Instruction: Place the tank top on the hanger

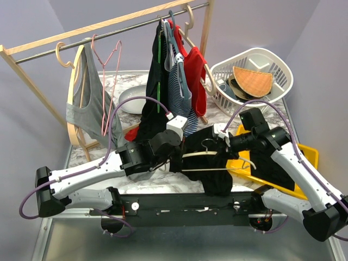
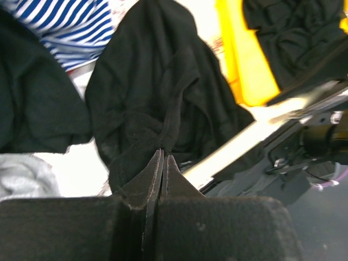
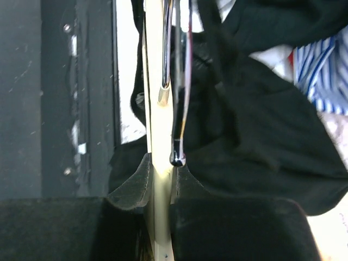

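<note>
The black tank top (image 1: 213, 179) hangs limp over the pale cream hanger (image 1: 202, 154) at the table's front centre, above the arms' base bar. My left gripper (image 1: 177, 149) is shut on a bunched fold of the tank top (image 2: 157, 81); its tips (image 2: 164, 155) pinch the fabric. My right gripper (image 1: 226, 139) is shut on the hanger (image 3: 157, 125), with the cream wood standing between its fingers (image 3: 137, 179). The dark metal hook (image 3: 167, 49) runs along the wood. Black fabric (image 3: 255, 125) covers the hanger's right side, and the hanger's bar (image 2: 244, 144) crosses over the cloth.
A wooden clothes rack (image 1: 109, 24) spans the back with a grey tank top (image 1: 87, 103), a pink wire hanger (image 1: 109, 70), and black, striped (image 1: 179, 87) and red garments. A white basket (image 1: 253, 76) stands back right. A yellow bin (image 1: 304, 157) holding dark cloth lies right.
</note>
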You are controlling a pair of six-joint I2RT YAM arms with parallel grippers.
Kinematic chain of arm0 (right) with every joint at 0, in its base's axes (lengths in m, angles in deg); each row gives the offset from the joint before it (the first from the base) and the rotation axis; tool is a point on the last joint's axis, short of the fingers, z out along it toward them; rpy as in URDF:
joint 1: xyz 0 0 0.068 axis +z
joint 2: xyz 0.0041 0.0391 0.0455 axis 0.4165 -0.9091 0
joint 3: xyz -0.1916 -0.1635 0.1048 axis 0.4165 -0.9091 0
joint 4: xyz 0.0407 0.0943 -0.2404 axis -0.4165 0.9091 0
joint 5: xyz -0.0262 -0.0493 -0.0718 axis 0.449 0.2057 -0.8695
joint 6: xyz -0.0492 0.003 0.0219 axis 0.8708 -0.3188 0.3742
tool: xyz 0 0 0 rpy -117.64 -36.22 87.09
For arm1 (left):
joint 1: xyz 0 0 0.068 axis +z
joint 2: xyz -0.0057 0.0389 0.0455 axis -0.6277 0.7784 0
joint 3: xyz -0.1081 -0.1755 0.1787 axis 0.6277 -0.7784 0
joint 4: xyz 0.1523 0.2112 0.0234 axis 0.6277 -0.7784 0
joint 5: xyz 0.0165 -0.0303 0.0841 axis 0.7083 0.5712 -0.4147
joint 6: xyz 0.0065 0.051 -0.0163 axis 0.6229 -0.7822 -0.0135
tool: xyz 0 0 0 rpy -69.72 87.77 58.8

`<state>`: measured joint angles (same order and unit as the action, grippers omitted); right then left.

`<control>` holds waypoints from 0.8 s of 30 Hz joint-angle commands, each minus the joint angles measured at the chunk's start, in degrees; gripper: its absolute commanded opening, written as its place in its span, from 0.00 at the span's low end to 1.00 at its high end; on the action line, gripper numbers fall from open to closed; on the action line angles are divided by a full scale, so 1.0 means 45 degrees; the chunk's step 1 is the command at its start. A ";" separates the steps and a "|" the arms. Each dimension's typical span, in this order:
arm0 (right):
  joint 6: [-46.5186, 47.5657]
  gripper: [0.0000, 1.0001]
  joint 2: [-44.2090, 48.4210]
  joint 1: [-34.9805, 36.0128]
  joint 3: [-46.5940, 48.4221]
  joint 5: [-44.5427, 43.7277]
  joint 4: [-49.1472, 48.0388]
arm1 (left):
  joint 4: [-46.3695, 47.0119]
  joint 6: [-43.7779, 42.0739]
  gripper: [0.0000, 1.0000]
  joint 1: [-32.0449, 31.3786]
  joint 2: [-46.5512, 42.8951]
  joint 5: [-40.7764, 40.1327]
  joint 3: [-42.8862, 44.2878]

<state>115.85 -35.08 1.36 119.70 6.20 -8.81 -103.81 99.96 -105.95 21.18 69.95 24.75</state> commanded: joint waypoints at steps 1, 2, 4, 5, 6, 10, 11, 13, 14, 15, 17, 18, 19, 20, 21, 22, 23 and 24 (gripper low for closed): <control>-0.0335 0.01 0.0040 0.0165 -0.0072 0.0800 -0.1965 | 0.0017 -0.0603 0.00 0.0080 0.0122 0.0730 0.0735; -0.0335 0.01 0.0080 0.0165 -0.0092 0.0819 -0.2084 | -0.0139 -0.0681 0.00 0.0080 -0.0033 0.0809 0.0755; -0.0413 0.01 0.0197 0.0165 -0.0150 0.0645 -0.2416 | -0.0354 -0.0857 0.02 0.0099 -0.0248 0.1101 0.0697; -0.0413 0.01 0.0236 0.0165 -0.0208 0.0605 -0.2476 | -0.0626 -0.1013 0.14 0.0119 -0.0540 0.1161 0.0658; -0.0375 0.01 0.0294 0.0165 -0.0364 0.0566 -0.2515 | -0.0783 -0.1130 0.22 0.0100 -0.0697 0.1239 0.0600; -0.0355 0.01 0.0588 0.0165 -0.1085 0.0507 -0.3099 | -0.1447 -0.1911 0.76 0.0099 -0.1829 0.1571 0.0248; -0.0355 0.01 0.0704 0.0165 -0.1204 0.0565 -0.3198 | -0.1681 -0.2145 0.90 0.0119 -0.2334 0.1707 0.0170; -0.0316 0.01 0.0783 0.0184 -0.1496 0.0604 -0.3471 | -0.1897 -0.2750 0.98 0.0119 -0.2825 0.1728 0.0169; -0.0238 0.01 0.0822 0.0165 -0.1575 0.0721 -0.3472 | -0.2053 -0.3004 0.99 0.0119 -0.3292 0.1805 0.0169; 0.0033 0.01 0.0861 0.0165 -0.1615 0.0896 -0.3414 | -0.2112 -0.3258 0.99 0.0119 -0.3529 0.2019 0.0169; 0.0776 0.01 0.0881 0.0165 -0.1635 0.1480 -0.3044 | -0.2249 -0.4233 0.99 0.0138 -0.4055 0.2293 0.0092; 0.1165 0.01 0.0784 0.0184 -0.1615 0.1657 -0.2772 | -0.2269 -0.4623 0.99 0.0138 -0.4194 0.2913 0.0014; 0.2078 0.01 0.0706 0.0165 -0.1557 0.1891 -0.2151 | -0.2230 -0.5459 0.99 0.0138 -0.4272 0.3287 -0.0084; 0.2512 0.01 0.0589 0.0165 -0.1460 0.2300 -0.1816 | -0.2172 -0.5951 0.99 0.0138 -0.4408 0.3716 -0.0375; 0.2787 0.01 0.0491 0.0165 -0.1304 0.2478 -0.1561 | -0.2113 -0.6342 0.99 0.0119 -0.4410 0.4087 -0.0532; 0.3505 0.01 0.0239 0.0165 -0.1187 0.2673 -0.0978 | -0.2016 -0.6752 0.99 0.0119 -0.4429 0.5019 -0.0727; 0.4015 0.01 0.0101 0.0146 -0.1089 0.3081 -0.0586 | -0.1744 -0.7549 0.99 0.0119 -0.4391 0.5299 -0.1135; 0.4330 0.01 -0.0016 0.0165 -0.0856 0.3220 -0.0311 | -0.1568 -0.7789 0.99 0.0138 -0.4352 0.5650 -0.1332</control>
<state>123.96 -32.93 1.91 112.86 11.93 -17.70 -111.70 77.12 -105.36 0.70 84.07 23.65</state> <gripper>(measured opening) 0.139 0.985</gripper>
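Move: The left fingers are shut on a bit of the black tank top. The wooden hanger's left end is close by, about 2 cm back, 1 cm to their left and 2 cm below. The tank top's body lies on the table roughly 9 cm to their right, 2 cm ahead and 12 cm down; the grey cloth is some 18 cm to their left, level ahead and equally low. From the right hand, that hanger end is about 14 cm left, 2 cm back and 1 cm below. The left fingers let go of the black cloth at the hanger's left end, opening wide, and the hand draws away back, left and up, about 5 cm each way, its wrist swinging some 20 degrees clockwise and tipping up. The right hand keeps its grip on the hanger, easing forward and back again to finish about 1.5 cm farther left, slightly lower and turned about 10 degrees. ##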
